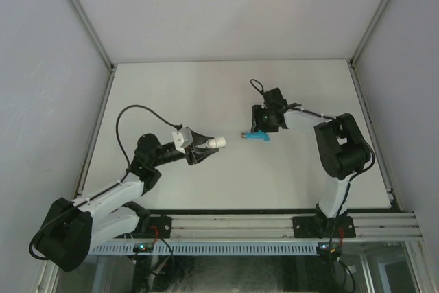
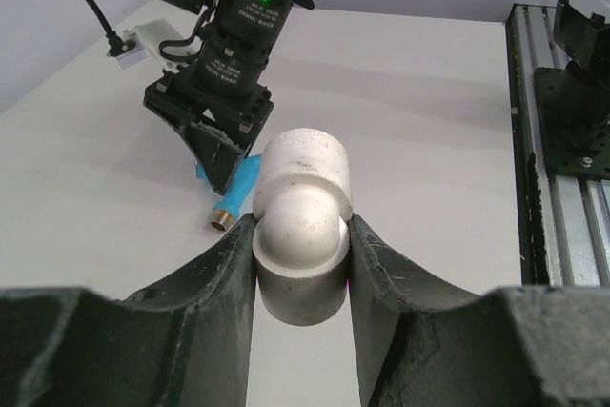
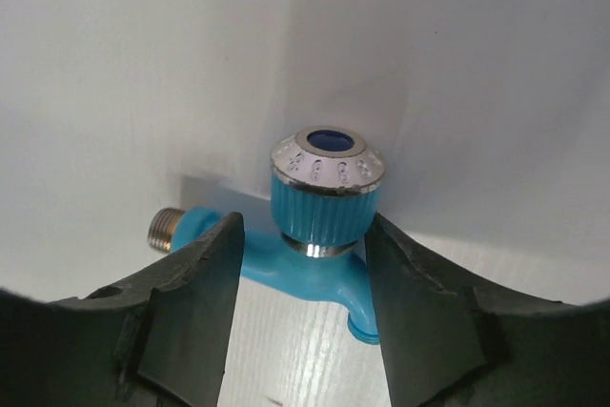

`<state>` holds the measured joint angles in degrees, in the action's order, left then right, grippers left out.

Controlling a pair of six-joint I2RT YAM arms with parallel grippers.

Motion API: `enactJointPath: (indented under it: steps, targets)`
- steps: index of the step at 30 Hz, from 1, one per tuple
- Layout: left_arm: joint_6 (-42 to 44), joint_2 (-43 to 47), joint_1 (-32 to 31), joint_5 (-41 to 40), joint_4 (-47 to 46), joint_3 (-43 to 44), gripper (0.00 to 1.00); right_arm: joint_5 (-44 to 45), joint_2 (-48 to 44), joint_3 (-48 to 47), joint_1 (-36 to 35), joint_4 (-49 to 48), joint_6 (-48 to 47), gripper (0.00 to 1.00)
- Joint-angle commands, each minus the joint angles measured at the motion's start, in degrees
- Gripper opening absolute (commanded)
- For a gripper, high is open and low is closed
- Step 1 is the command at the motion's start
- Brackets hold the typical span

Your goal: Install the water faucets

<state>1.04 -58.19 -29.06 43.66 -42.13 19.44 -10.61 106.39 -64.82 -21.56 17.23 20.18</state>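
Note:
The bright blue water faucet lies on the white table near the middle, its ribbed handle pointing up and its silvery threaded end to the left in the right wrist view. My right gripper hangs over it, open, one finger on each side of the handle. The right finger is at the handle's edge and a gap shows on the left side. My left gripper is shut on a white-grey pipe fitting, held just left of the faucet with its open end towards it.
Grey walls with metal frame posts enclose the table on three sides. The aluminium base rail carrying both arm mounts runs along the near edge. A black cable loops over the left arm.

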Motion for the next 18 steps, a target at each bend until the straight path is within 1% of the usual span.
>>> enactJointPath:
  steps: [1, 4, 5, 8, 9, 11, 12, 13, 16, 18]
  targets:
    - [0.44, 0.44, 0.23, -0.41, -1.85, 0.36, 0.0, 17.42, 0.8, 1.18, -4.19, 0.24, 6.3, 0.52]
    - [0.37, 0.81, 0.23, -0.59, -1.78, 0.07, 0.0, 23.54, 1.08, 1.17, -5.74, 0.92, 8.14, 0.47]
    - [0.37, 0.88, 0.27, -0.59, -1.6, 0.05, 0.0, 25.05, 1.22, 1.18, -6.2, 1.28, 8.21, 0.43]
    - [0.44, 0.83, 0.24, -0.91, -1.33, 0.11, 0.0, 28.57, 1.86, 1.13, -7.96, 1.35, 7.82, 0.37]
    - [0.47, 0.64, 0.23, -1.03, -1.31, 0.2, 0.0, 29.26, 1.78, 1.16, -8.56, 1.39, 7.8, 0.32]
    - [0.18, 0.53, 0.24, -0.95, -1.37, 0.33, 0.0, 30.69, 0.52, 1.18, -9.68, 1.54, 7.87, 0.16]
    - [-0.03, 0.65, 0.28, -1.07, -1.36, 0.29, 0.0, 31.31, -0.64, 1.3, -10.24, 1.5, 7.89, 0.04]
    - [-0.33, 0.74, 0.24, -1.41, -1.33, 0.16, 0.0, 31.31, -2.4, 1.61, -10.55, 1.14, 8.0, 0.0]
    - [-1.04, 1.43, 0.24, -3.62, -0.24, -0.18, 0.0, 30.57, -10.1, 3.99, -11.46, -1.78, 8.5, 0.0]
    - [-1.04, 1.59, 0.28, -4.3, 1.33, -0.18, 0.0, 31.58, -15.56, 5.54, -12.74, -3.24, 8.02, 0.0]
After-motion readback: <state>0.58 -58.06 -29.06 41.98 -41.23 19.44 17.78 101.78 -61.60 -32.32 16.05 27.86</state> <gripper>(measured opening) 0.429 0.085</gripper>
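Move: The blue faucet lies flat on the table at the right hand, its neck just below the knob already between the open fingertips; its middle is about 1 cm to the left and 1 cm below. The white pipe piece, still held by the left hand, is roughly 14 cm left, 14 cm back and 18 cm up. From the left hand the faucet lies some 14 cm ahead, 14 cm right and 18 cm down. The right hand turns some 20 degrees, pinches the faucet's neck below the knob, then lifts about 2 cm. ##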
